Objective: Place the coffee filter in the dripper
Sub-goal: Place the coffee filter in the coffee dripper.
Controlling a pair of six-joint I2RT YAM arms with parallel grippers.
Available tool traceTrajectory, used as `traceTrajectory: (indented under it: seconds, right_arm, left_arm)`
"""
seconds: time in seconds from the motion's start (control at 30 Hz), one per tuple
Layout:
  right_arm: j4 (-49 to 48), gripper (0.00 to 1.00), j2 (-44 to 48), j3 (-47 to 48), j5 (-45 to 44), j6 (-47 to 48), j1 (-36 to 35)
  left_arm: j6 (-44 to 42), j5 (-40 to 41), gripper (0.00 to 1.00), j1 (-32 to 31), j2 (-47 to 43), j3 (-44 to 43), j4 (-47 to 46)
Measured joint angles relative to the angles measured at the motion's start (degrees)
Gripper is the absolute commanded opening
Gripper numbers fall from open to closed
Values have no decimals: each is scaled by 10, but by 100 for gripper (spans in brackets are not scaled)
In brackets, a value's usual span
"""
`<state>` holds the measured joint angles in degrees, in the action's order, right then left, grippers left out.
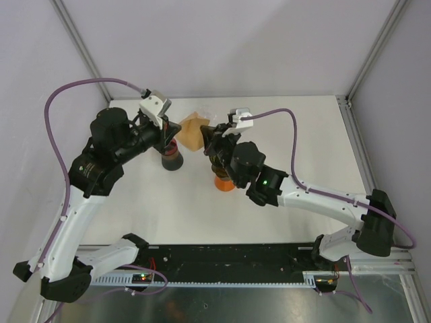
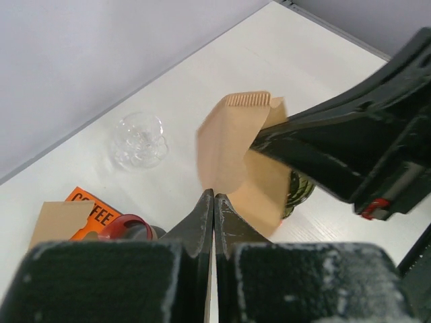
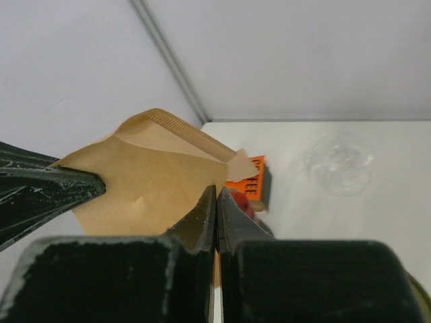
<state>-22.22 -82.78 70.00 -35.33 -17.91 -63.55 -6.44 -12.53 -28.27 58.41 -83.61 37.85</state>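
Observation:
The brown paper coffee filter [image 1: 191, 132] hangs in the air between my two grippers. My left gripper [image 2: 213, 195] is shut on its lower edge, seen from above at the filter's left side [image 1: 176, 128]. My right gripper [image 3: 217, 191] is shut on the opposite edge, with one finger inside the filter's open mouth [image 2: 259, 142]. The filter [image 2: 232, 145] is partly spread open, its crimped seam on top [image 3: 182, 128]. The clear glass dripper [image 2: 138, 140] stands on the white table beyond the filter [image 3: 338, 161], apart from both grippers. The top view shows it only faintly, just behind the filter.
An orange coffee box [image 2: 94, 212] with more filters lies near a dark cup with a red rim [image 1: 172, 160]. A green glass vessel on an orange base [image 1: 225, 182] stands under my right wrist. Walls and frame posts close in the back and both sides.

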Motion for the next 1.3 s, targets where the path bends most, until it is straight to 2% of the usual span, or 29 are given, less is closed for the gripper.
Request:
traceTrajectory:
  seconds: [0.2, 0.37, 0.57, 0.97, 1.17, 1.3]
  right_arm:
    - [15, 0, 26, 1, -75, 78, -19]
    - [17, 0, 26, 2, -98, 118, -25]
    - [12, 0, 26, 2, -101, 150, -37]
    - [-8, 0, 20, 17, -102, 165, -59]
    - [-9, 0, 7, 25, -115, 167, -61]
    - [-9, 0, -7, 37, -119, 167, -63]
  left_arm:
    - [-21, 31, 0, -1, 7, -7, 0]
    - [-31, 43, 1, -2, 12, -13, 0]
    - [-21, 13, 30, -2, 14, -9, -1]
    - [4, -24, 54, -2, 32, 13, -5]
    - [24, -86, 88, -2, 30, -1, -5]
    - [33, -121, 92, -2, 26, -12, -7]
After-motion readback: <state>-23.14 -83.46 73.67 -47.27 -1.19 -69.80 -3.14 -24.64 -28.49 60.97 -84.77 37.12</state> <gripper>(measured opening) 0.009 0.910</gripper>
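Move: The filter is pinched between both hands: its middle lies about 4 cm to the left hand's right and 1 cm ahead of it, at its height, and about 3 cm left of the right hand and 1 cm ahead. From the right hand, the dripper sits on the orange server some 3 cm ahead, 6 cm to the right and 22 cm below. The red-and-black canister stands about 11 cm ahead, 6 cm left and 31 cm below the left hand. The right hand keeps its pinch on the filter's edge and draws it about 3 cm to the right, away from the shut left fingers, its left side rolling some 10 degrees downward, then eases back left while rising about 2 cm and drawing slightly back. The left hand first noses forward a little, then opens its fingers almost fully and lets go, dipping about 3 cm before it climbs again and shifts right and back with a slight clockwise turn, its spread fingers staying close to the paper. ##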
